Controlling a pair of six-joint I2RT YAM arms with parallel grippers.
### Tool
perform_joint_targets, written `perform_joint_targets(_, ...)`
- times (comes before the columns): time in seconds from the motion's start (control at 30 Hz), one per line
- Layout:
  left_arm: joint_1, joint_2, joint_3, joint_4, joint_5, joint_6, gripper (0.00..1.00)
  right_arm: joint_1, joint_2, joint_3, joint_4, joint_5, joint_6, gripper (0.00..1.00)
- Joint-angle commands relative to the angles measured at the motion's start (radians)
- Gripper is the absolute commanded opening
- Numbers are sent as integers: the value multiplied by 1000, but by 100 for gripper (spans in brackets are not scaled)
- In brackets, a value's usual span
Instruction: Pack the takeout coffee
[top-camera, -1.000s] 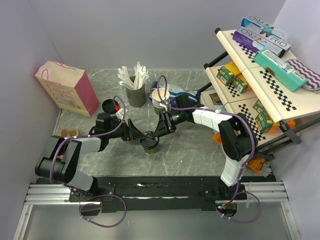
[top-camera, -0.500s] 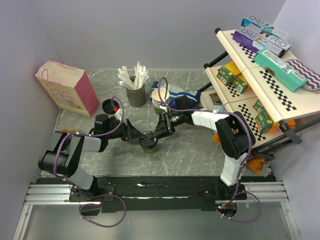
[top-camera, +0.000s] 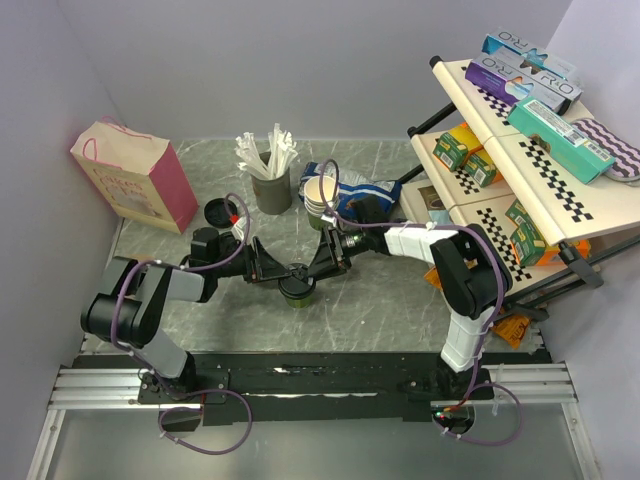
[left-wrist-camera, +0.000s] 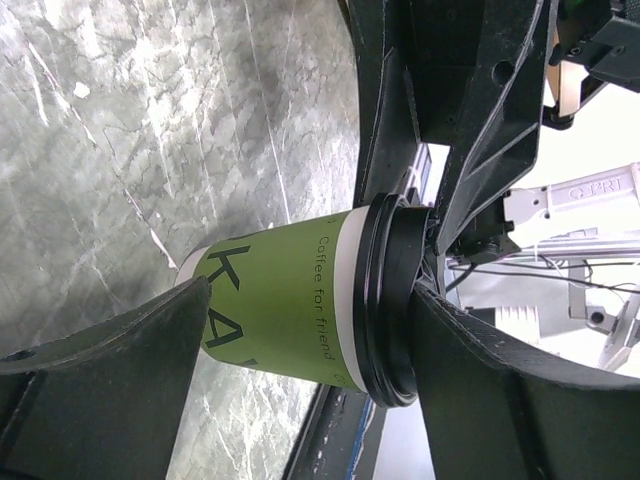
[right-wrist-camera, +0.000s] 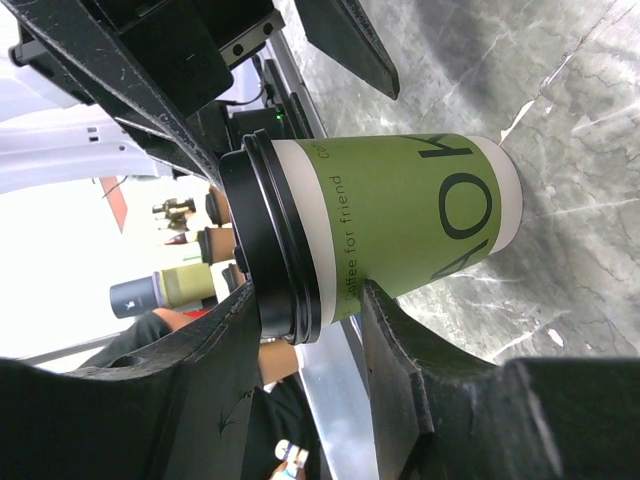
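The takeout coffee (top-camera: 297, 287), a green paper cup with a black lid (right-wrist-camera: 270, 240), stands on the marble table (top-camera: 400, 300) between both grippers. My left gripper (top-camera: 283, 272) reaches it from the left, rolled on its side. Its jaws are wide open, one finger low by the cup's base and the other at the lid's top. In the left wrist view the cup (left-wrist-camera: 290, 300) fills the gap of that gripper (left-wrist-camera: 312, 290). My right gripper (right-wrist-camera: 310, 295) comes from the right and straddles the lid's rim, partly closed. One finger lies on the lid's top and the other touches the cup wall (right-wrist-camera: 400, 210) below the rim.
A pink paper bag (top-camera: 135, 172) stands at the back left with a loose black lid (top-camera: 217, 212) beside it. A grey pot of stirrers (top-camera: 270, 185), a stack of cream cups (top-camera: 318, 195) and a blue packet (top-camera: 355, 185) are behind. A tilted shelf rack (top-camera: 520, 150) fills the right.
The right gripper's jaws have narrowed around the lid's rim. The left arm's elbow has shifted slightly; its gripper and the cup have stayed where they were.
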Motion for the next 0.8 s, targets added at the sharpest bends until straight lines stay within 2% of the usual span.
perform_joint_targets(0.0, 17, 102, -22, -179, -236, 104, 82, 9, 68, -82, -58, 246, -37, 48)
perform_joint_targets(0.1, 17, 120, 2, -203, -246, 113, 79, 12, 54, -85, -58, 251, -43, 48)
perform_joint_targets(0.23, 16, 74, -15, -135, -199, 114, 80, 26, 8, -67, -31, 216, -93, 51)
perform_joint_targets(0.33, 14, 27, -30, -52, -155, 77, 83, 31, -24, -30, -49, 191, -172, 58)
perform_joint_targets(0.5, 14, -30, 0, -1, -73, 22, 84, 29, -47, 17, -41, 108, -196, 70)
perform_joint_targets(0.77, 14, -88, 13, 14, -19, -18, 85, 29, -82, 58, -110, 42, -258, 73)
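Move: The lidded coffee cup stands upright between the two grippers, its middle about 4 cm right of the left hand, 3 cm back and 2 cm lower. From the right hand the cup is some 4 cm left, 3 cm back and 4 cm lower. The cup stack stands about 17 cm beyond the cup and 4 cm right of it; the straw holder is roughly 22 cm beyond and 6 cm left of it. Keep both grippers at the lid for a moment, the right one gripping at its edge, then ease off together. Raise the left gripper about 1.5 cm, fingers staying wide. Hold the right hand nearly in place while opening its fingers from half to about three-quarters and rolling it some 10 degrees, forward side up, to free the lid edge. ##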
